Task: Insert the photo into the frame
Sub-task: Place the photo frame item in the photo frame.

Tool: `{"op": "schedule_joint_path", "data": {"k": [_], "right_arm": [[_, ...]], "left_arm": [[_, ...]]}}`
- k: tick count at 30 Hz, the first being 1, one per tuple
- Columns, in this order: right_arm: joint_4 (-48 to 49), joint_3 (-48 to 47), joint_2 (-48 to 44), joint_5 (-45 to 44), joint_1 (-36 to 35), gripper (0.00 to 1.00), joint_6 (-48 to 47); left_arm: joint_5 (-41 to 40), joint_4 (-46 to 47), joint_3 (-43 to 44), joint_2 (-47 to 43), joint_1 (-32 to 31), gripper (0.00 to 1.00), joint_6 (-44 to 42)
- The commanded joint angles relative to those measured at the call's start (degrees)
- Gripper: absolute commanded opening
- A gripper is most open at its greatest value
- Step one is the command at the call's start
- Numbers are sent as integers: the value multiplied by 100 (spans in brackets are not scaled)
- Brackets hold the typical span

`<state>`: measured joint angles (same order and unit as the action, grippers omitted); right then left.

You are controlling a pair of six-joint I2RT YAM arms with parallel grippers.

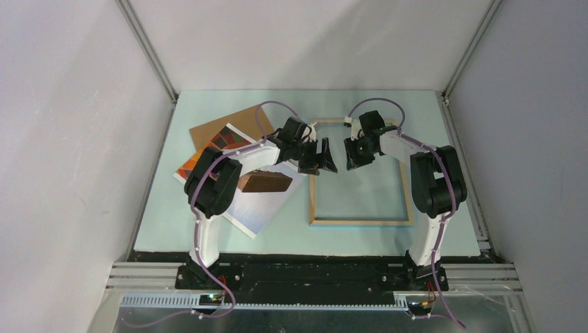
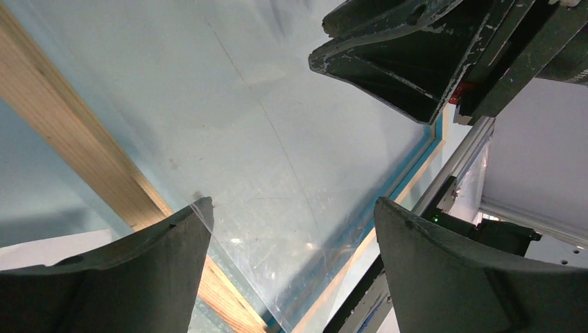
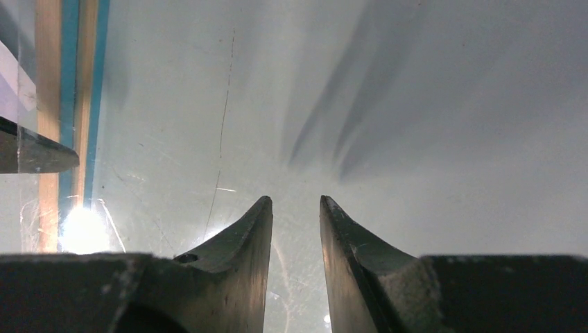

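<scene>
The frame (image 1: 360, 222) lies flat at centre right, light wood side up, with a blue inner edge showing in the left wrist view (image 2: 76, 146) and the right wrist view (image 3: 48, 83). A clear scratched pane (image 2: 277, 139) lies over its opening; one pane edge touches my left gripper's left fingertip (image 2: 201, 208). The photo (image 1: 267, 208), a balloon print, lies to the left, partly under my left arm. My left gripper (image 1: 319, 163) (image 2: 292, 208) stands wide open over the frame's upper left. My right gripper (image 1: 357, 158) (image 3: 295, 201) faces it, its jaws narrowly apart, nothing seen between them.
A plain brown backing board (image 1: 229, 121) lies under the photo's far corner. Both grippers hang close together, tip to tip, over the frame's top part. Grey walls with metal rails (image 1: 461, 173) bound the pale green mat on the left, right and back.
</scene>
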<state>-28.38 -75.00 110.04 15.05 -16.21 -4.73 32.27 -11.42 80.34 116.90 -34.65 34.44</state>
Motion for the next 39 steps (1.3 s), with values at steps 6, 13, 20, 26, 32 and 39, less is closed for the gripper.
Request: {"op": "schedule_joint_path", "data": {"k": [6,13,20,26,32,39], "right_arm": [[94,-207,25,40,30,35,-15],[95,-208,17,51,30,36,-13],[90,-208,-35,51,32,35,-10],[97,-209,-257,121,77,39,72],[34,-208,-653,169,129,49,145],[-199,-200,-1242,83,278,61,93]], "left_arm": [[-307,-31,-158,-573,140,90,-451],[-531,-140,-173,-714,145,90,-638],[-648,-210,-152,-792,144,90,-751],[-829,-289,-136,-871,152,90,-931],[-986,-391,-41,-954,150,91,-1092],[-1266,-524,39,-1053,158,97,-1366]]}}
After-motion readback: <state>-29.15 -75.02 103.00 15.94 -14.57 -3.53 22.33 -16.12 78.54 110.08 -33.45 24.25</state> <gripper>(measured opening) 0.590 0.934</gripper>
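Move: The clear sheet in the photo frame has its middle some 11 cm right and 2 cm back of my left hand, about 4 cm lower; its left edge still stands proud over the frame's left bar, which runs about 3 cm to my left, 1 cm back. The photo's middle lies roughly 26 cm left, 4 cm back. From my right hand the sheet's middle is 2 cm right, 3 cm back, just beneath. I ease my open left hand out from under the sheet's raised left edge, about 4 cm left across the frame's bar, drifting a little forward and up with a roll of some 15 degrees. My right fingertips stay resting on the sheet, then near the end lift off about 5 cm straight up, opening partway. ##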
